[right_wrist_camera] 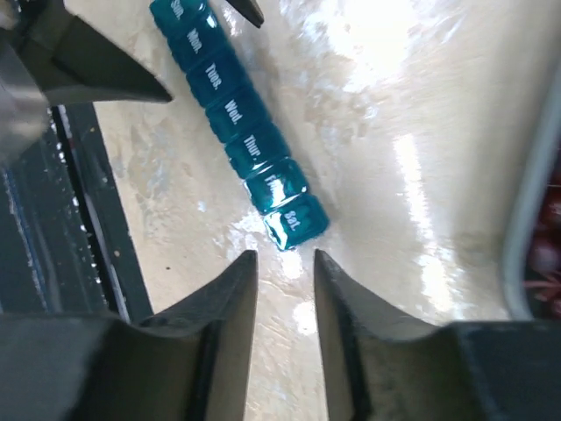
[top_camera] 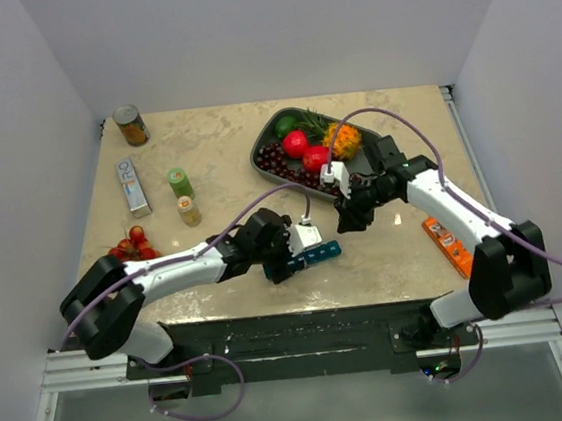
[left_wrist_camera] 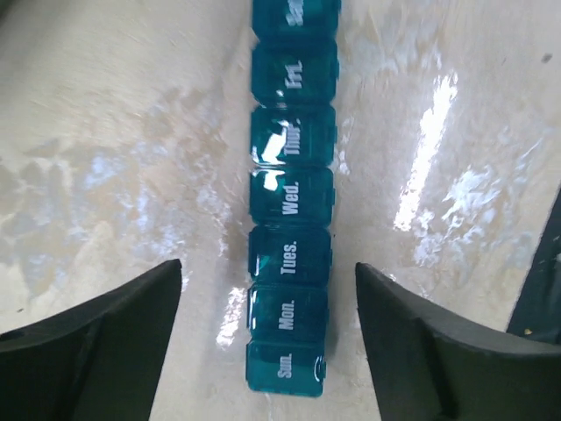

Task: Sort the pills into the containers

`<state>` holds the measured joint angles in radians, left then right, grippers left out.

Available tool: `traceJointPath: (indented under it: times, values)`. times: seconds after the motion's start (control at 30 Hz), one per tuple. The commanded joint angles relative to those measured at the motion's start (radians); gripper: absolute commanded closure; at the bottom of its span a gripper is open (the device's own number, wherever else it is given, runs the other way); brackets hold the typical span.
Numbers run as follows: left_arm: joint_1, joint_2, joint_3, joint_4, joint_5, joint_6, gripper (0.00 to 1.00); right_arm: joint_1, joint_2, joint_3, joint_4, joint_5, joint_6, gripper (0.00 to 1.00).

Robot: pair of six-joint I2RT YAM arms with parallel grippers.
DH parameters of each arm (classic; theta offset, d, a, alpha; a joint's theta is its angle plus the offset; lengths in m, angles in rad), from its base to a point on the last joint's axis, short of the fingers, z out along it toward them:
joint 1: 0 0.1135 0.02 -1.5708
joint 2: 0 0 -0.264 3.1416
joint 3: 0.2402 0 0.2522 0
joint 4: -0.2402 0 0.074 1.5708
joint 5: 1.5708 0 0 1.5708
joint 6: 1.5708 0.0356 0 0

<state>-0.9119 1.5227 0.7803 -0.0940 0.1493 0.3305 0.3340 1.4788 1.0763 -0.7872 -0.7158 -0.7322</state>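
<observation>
The containers (top_camera: 318, 255) are a teal strip of day-marked lidded compartments, lids down, lying flat on the table near the front edge. My left gripper (top_camera: 288, 262) stands open over the strip's "Sun." end; in the left wrist view the containers (left_wrist_camera: 289, 202) run between the left gripper (left_wrist_camera: 268, 266) fingers without touching them. My right gripper (top_camera: 347, 221) hovers at the other end. In the right wrist view the right gripper (right_wrist_camera: 285, 254) is narrowly open and empty, the "Sat." end of the containers (right_wrist_camera: 237, 132) just beyond its tips. The pills (top_camera: 190, 212) sit in a small clear bottle at the left.
A grey fruit tray (top_camera: 270, 126) stands behind the right gripper, its rim (right_wrist_camera: 526, 202) close on the right. A green bottle (top_camera: 180, 182), silver box (top_camera: 132, 184), can (top_camera: 131, 126) and tomatoes (top_camera: 134, 246) lie on the left, an orange box (top_camera: 448, 245) on the right.
</observation>
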Motion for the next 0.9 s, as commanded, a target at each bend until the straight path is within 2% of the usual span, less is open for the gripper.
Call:
traceJointPath:
  times: [0.0,0.03,0.1,0.13,0.23,0.27,0.33,0.37,0.43,0.6,0.67,0.73,0.87]
  values:
    - [0.001,-0.168,0.051,0.027,-0.019,-0.07,0.07,-0.039,-0.156,0.025,0.008,0.032,0.011,0.59]
    - [0.005,-0.194,0.05,0.033,-0.022,-0.094,0.05,-0.07,-0.182,0.039,0.0,0.039,0.013,0.52]
    - [0.013,-0.278,0.048,0.037,-0.025,-0.116,0.01,-0.099,-0.228,0.085,-0.009,0.056,0.03,0.45]
    - [0.027,-0.307,0.05,0.043,-0.025,-0.145,0.01,-0.127,-0.277,0.103,-0.01,0.062,0.037,0.37]
    - [0.085,-0.448,0.06,0.045,-0.01,-0.22,0.01,-0.167,-0.357,0.165,0.003,0.099,0.091,0.25]
    - [0.105,-0.476,0.072,0.046,-0.005,-0.244,0.01,-0.173,-0.376,0.192,0.026,0.139,0.141,0.15]
    - [0.18,-0.55,0.092,0.034,-0.005,-0.322,0.01,-0.194,-0.402,0.218,0.048,0.173,0.2,0.09]
    - [0.206,-0.568,0.132,0.022,-0.017,-0.378,0.01,-0.202,-0.422,0.247,0.074,0.218,0.279,0.01]
    - [0.261,-0.602,0.19,-0.066,-0.068,-0.474,0.01,-0.236,-0.437,0.278,0.104,0.263,0.382,0.01]
    - [0.298,-0.608,0.433,-0.248,-0.131,-0.542,0.01,-0.296,-0.48,0.413,0.137,0.338,0.614,0.01]
    - [0.298,-0.618,0.491,-0.297,-0.126,-0.556,0.01,-0.306,-0.494,0.447,0.154,0.43,0.703,0.01]
    - [0.297,-0.636,0.517,-0.34,-0.131,-0.558,0.01,-0.314,-0.515,0.453,0.161,0.517,0.755,0.01]
    - [0.297,-0.668,0.548,-0.401,-0.146,-0.55,0.01,-0.314,-0.554,0.427,0.166,0.59,0.812,0.01]
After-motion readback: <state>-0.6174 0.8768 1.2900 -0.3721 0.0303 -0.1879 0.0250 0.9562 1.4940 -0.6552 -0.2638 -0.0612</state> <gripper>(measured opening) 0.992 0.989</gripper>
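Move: The teal pill organizer lies shut with its middle some 5 cm to the left hand's right, about 1 cm ahead and 3 cm below; the pill bottle stands about 21 cm to that hand's left and 17 cm ahead, a green canister 7 cm beyond the bottle. From the right hand the organizer's middle is about 12 cm left, 4 cm back and 10 cm below; the fruit tray is 20 cm ahead and 5 cm left, an orange packet 25 cm right and 4 cm back. The pill organizer is left behind as both empty hands climb away from it: the left rises about 40 cm, drifting to its left over the second half, while the right lifts some 30 cm and moves out to the right. Both wrists swing up from their downward slant until the fingers point forward and nearly level, the left's still angled rightward, and both grippers open wide. ##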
